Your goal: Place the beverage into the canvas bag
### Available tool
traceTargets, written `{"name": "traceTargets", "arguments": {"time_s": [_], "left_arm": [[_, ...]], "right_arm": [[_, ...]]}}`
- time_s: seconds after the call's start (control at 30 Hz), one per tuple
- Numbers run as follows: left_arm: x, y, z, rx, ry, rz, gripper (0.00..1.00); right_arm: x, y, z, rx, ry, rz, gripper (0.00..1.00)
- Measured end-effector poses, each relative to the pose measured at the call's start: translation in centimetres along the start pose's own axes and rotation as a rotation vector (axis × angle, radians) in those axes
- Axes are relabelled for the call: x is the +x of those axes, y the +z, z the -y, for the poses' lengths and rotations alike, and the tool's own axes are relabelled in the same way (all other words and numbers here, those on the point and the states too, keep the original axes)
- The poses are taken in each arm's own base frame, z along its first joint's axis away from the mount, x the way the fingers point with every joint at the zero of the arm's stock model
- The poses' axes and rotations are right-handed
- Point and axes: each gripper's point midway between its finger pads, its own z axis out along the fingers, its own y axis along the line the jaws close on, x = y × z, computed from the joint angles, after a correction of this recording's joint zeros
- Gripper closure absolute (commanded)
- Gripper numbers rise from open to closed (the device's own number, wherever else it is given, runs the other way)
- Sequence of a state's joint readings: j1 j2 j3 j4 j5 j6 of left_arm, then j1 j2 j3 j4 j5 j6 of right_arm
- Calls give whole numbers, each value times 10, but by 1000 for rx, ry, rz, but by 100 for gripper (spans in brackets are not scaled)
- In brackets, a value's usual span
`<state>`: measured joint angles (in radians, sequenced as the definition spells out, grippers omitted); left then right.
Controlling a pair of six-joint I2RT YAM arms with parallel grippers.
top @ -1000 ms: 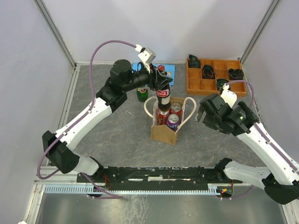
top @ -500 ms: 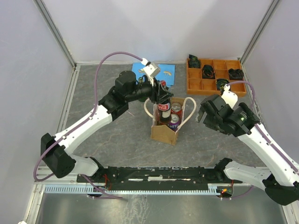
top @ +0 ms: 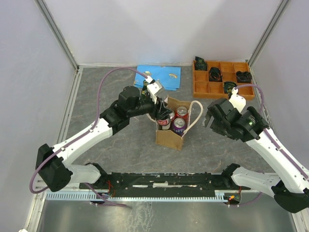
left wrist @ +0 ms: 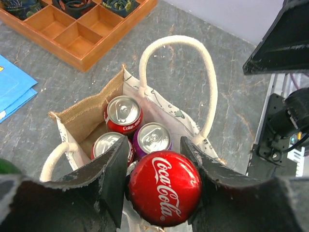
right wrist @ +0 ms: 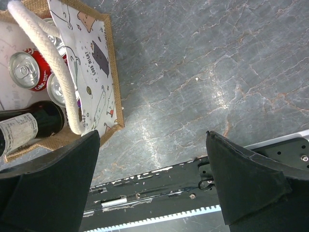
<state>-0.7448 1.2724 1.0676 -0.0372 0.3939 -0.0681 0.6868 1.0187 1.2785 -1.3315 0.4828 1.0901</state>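
Note:
The canvas bag (top: pixel 170 138) stands upright mid-table, tan with cream loop handles (left wrist: pixel 208 92). Inside it are two red cans (left wrist: pixel 123 113) and a purple can (left wrist: pixel 152 137). The beverage, a dark Coca-Cola bottle with a red cap (left wrist: pixel 165 187), has its lower part down in the bag's left side (right wrist: pixel 34 123). My left gripper (top: pixel 161 115) is shut on the bottle's neck just under the cap, with one finger on each side. My right gripper (top: pixel 216 115) hovers to the right of the bag, open and holding nothing (right wrist: pixel 150 135).
An orange compartment tray (top: pixel 217 96) with dark items sits at the back right. A blue sheet (top: pixel 161 75) lies behind the bag. A green object (left wrist: pixel 5 166) shows at the edge of the left wrist view. A black rail (top: pixel 159 180) runs along the near edge.
My left arm has moved down and toward the near side, lowering the bottle from above the bag into it. The right arm has not moved.

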Motion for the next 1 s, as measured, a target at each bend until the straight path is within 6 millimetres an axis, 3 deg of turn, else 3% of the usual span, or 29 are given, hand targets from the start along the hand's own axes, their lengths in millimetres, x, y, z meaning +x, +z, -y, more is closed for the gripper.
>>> {"name": "traceTargets", "arguments": {"time_s": [0.37,0.8,1.0], "left_arm": [[54,-2,-18,-78,18,-82,97],[79,21,-36,-115,9,-117,97],[77,29,-37,-101,29,-106,97]], "right_arm": [[0,0,1,4,3,-2,1],[1,1,3,21,-5,-3,1],[0,2,4,29,-7,0,1]]}}
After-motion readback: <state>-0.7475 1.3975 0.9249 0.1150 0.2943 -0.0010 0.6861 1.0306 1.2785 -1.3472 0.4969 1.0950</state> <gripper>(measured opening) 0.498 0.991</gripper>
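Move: The left hand holds the Coke bottle by its neck, cap up, nearly over its slot: the free near-left corner of the canvas bag, about 1 cm ahead and some 20 cm below. Around that slot stand the left Coke can, roughly 7 cm ahead and 3 cm right of the hand, the purple can, 2 cm ahead and 8 cm right, and the far Coke can, 9 cm ahead and 9 cm right. From the idle right hand the slot is about 22 cm left, 5 cm ahead and 16 cm below. The left hand, still gripping the Coke bottle by the neck, lowers it by some 8.5 cm into the bag's free corner beside the left Coke can and the purple can, going almost straight down at first with a slight drift to the left. Over the last part of the descent it eases forward about 2.5 cm towards the left Coke can while the fingertips tip a few degrees further down, then slows to a stop with the fingers still closed on the neck. ##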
